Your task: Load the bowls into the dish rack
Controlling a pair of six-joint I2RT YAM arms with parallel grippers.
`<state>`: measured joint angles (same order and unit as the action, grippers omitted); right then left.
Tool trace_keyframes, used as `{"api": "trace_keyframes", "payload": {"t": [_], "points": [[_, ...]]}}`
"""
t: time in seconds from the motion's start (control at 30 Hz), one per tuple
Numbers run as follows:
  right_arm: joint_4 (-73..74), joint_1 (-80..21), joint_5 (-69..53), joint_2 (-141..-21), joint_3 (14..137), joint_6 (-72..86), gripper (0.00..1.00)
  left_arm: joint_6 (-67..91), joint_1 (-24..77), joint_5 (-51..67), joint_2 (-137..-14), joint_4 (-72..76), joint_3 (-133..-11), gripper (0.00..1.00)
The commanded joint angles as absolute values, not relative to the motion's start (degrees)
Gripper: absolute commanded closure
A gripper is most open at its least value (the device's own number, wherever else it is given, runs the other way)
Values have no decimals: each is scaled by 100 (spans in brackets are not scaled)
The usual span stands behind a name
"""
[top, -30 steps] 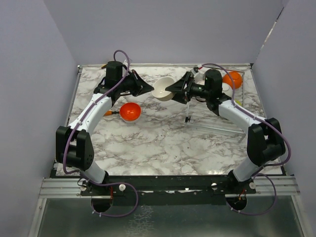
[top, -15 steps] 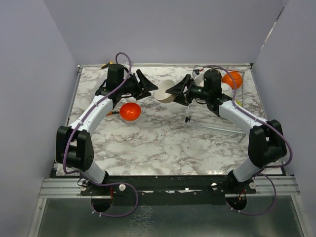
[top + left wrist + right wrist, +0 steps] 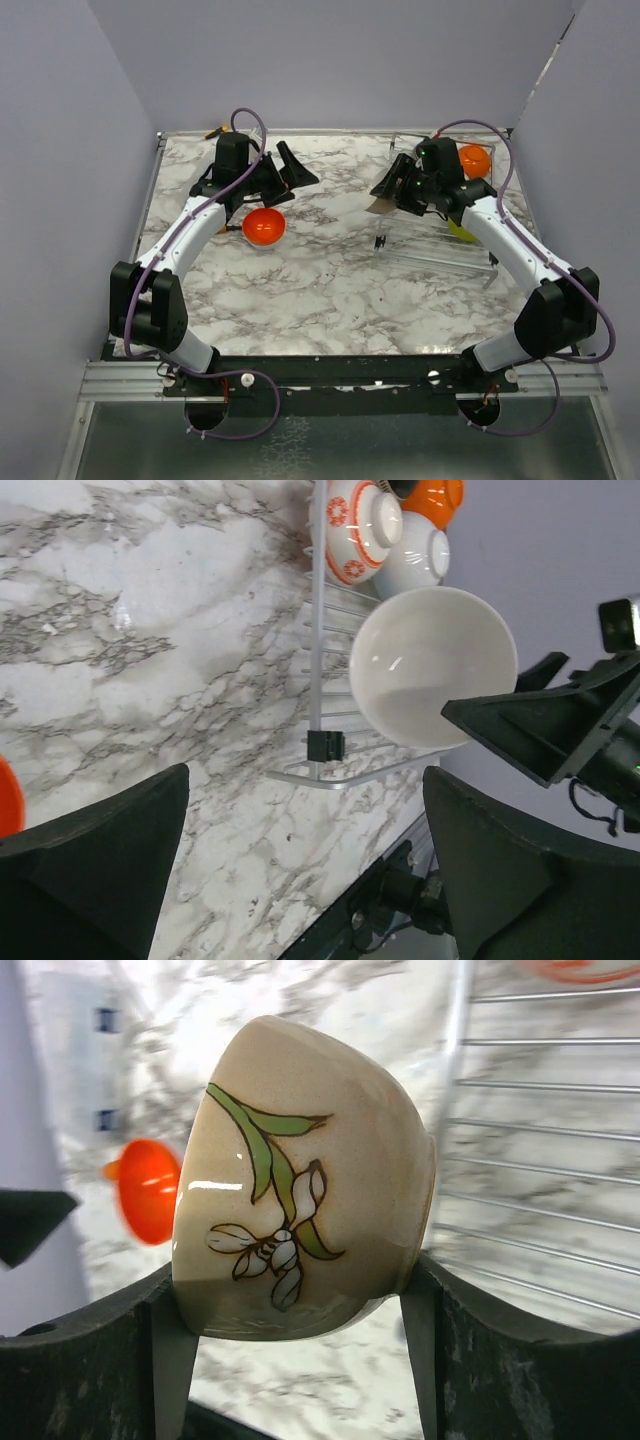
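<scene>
My right gripper (image 3: 386,198) is shut on a beige bowl (image 3: 379,206) painted with a flower, held on its side above the left end of the silver dish rack (image 3: 440,262). In the right wrist view the bowl (image 3: 300,1180) fills the gap between the fingers (image 3: 425,1350). My left gripper (image 3: 298,183) is open and empty, above the table to the left; its view shows the bowl's white inside (image 3: 432,667). An orange bowl (image 3: 264,227) sits on the table below the left gripper. The rack (image 3: 316,630) holds an orange-patterned white bowl (image 3: 360,525), a white bowl (image 3: 420,555) and an orange bowl (image 3: 474,160).
A lime green bowl (image 3: 460,230) shows at the rack's right side, partly behind my right arm. The marble table (image 3: 330,290) ends at grey walls at the back and sides. The rack's black clip (image 3: 380,241) stands at its left front corner.
The left gripper has let go of the beige bowl and drawn back left. The right gripper has carried the bowl right and down, over the rack's left end.
</scene>
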<state>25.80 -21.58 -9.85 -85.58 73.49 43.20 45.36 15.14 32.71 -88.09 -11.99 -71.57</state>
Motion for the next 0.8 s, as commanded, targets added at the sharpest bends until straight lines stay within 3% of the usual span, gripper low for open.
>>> {"api": "trace_keyframes", "payload": {"t": [0.0,0.37,0.77], "points": [[3788,-2104,719,-8279,7840,3364,56,3888,1522,2592,-8761,-1952,-7354,1],[4967,-2083,2540,-8648,8360,2321,57,3609,1525,2258,-8877,-2367,-7549,1],[5212,-2145,3342,-9344,8615,2142,56,3611,1521,2094,-8901,-2484,-7574,1]]}}
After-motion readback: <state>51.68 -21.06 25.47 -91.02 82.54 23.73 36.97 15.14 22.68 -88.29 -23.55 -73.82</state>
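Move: The right hand holds the cream bowl just left of the dish rack; the free slot is about 13 cm to its right, 2 cm ahead and 12 cm below. The green bowl is 23 cm right and 2 cm ahead; farther in stand the white bowl (15 cm ahead, 20 right) and patterned bowl (15 ahead, 6 right). From the empty left hand, the red bowl on the table lies roughly 11 cm left, 2 cm back and 18 cm below. Keeping its pinch on the cream bowl, the right hand sweeps some 14 cm to the right over the rack's left rail towards the free slot beside the green bowl, slowing and sinking about 4 cm, mostly late on, while it rolls some 45 degrees, left side dipping, so the fingers swing from pointing left to forward and down. The left hand, already wide open and empty, eases down and left a few centimetres towards the red bowl, rolling slightly with its left side rising. ##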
